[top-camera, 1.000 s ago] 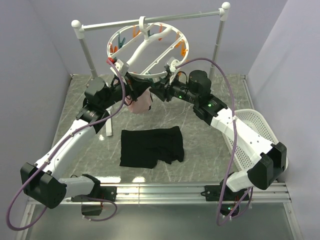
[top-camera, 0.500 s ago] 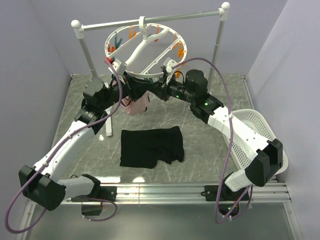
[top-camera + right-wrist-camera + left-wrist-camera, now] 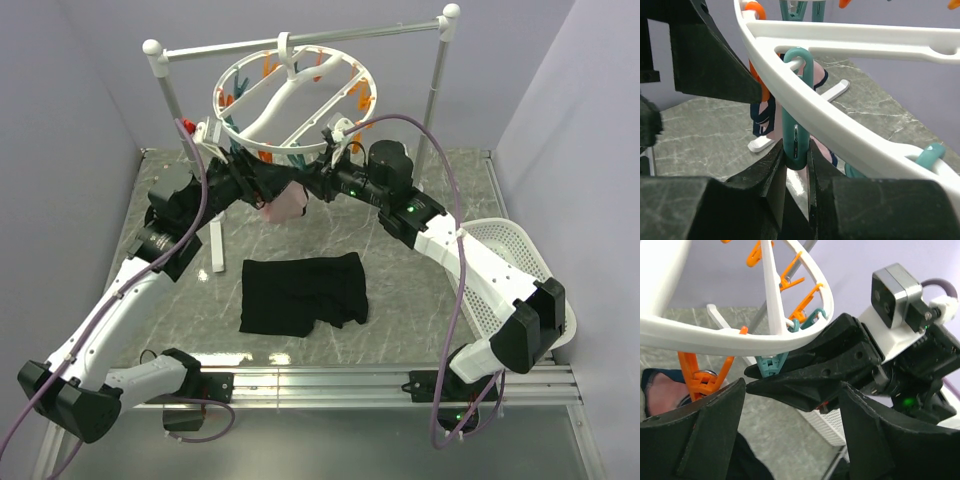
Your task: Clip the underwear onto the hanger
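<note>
The black underwear point(image 3: 303, 293) lies flat on the table, untouched by either gripper. The white hanger point(image 3: 290, 100) hangs from the rail, tilted; its rim shows close up point(image 3: 740, 342) point(image 3: 840, 135). My right gripper point(image 3: 306, 183) point(image 3: 796, 150) is shut on a teal clothespin point(image 3: 796, 135) point(image 3: 771, 365) under the hanger's near rim. Facing it, my left gripper point(image 3: 243, 170) point(image 3: 792, 385) is open and empty. An orange clothespin point(image 3: 697, 375) hangs just left of the teal one.
A small pink garment point(image 3: 285, 203) point(image 3: 762, 117) dangles under the hanger's near rim between both grippers. The white rail stand point(image 3: 300, 40) spans the back, one of its feet point(image 3: 216, 245) on the table. A white basket point(image 3: 510, 255) sits at the right.
My left gripper has opened and its arm has drawn back to the left. The right gripper has tightened and stays under the rim. The underwear has not moved.
</note>
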`<state>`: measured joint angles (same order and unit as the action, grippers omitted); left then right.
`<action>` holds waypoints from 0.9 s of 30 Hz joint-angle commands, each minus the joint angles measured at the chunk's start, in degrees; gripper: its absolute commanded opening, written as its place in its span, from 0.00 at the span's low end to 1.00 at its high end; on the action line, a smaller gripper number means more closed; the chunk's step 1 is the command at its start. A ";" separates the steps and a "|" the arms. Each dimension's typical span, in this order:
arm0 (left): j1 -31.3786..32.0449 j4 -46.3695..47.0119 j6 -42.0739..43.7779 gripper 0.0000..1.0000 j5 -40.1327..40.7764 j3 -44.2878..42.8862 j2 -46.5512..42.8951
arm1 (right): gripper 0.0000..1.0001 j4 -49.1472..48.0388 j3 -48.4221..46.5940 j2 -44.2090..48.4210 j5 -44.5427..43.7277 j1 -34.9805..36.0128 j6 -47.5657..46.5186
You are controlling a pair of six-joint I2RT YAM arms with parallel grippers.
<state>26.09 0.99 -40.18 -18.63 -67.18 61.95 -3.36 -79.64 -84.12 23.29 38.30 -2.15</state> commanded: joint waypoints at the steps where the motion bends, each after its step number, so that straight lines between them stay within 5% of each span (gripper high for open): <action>1: 0.45 0.93 -7.09 0.79 1.84 -1.03 -0.16 | 0.00 -1.83 -3.33 1.15 -1.49 1.25 1.98; 10: 2.91 1.38 -4.48 0.68 11.50 -2.43 2.82 | 0.00 -0.78 -4.21 0.89 -5.70 3.35 2.07; 27: 3.97 6.30 -2.44 0.59 17.93 -4.63 5.19 | 0.00 -0.07 -2.63 1.23 -9.76 5.64 2.07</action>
<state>29.95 2.70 -43.77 -3.09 -68.49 66.65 -2.11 -81.03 -84.14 13.37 42.87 -0.45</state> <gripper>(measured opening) 0.598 0.242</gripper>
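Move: The teal clip on the hanger's near rim is about 5 cm ahead of the left hand, 2 cm to its right and nearly level. The right fingers already pinch its lower end, so its middle sits some 2 cm above the right hand and 1 cm to its left. From the left hand, an orange clip is 4 cm ahead, 3 cm left and a centimetre lower; another teal clip is about 6 cm ahead and 8 cm right. Keeping its pinch on the teal clip's lower end, the right hand eases about 1 cm left. The open left hand comes forward some 4 cm to the clip, dipping 2 cm on the way and then rising about half of that back, turning roughly 10 degrees counter-clockwise as its fingers partly narrow, one on either side of the clip, without shutting on it. ##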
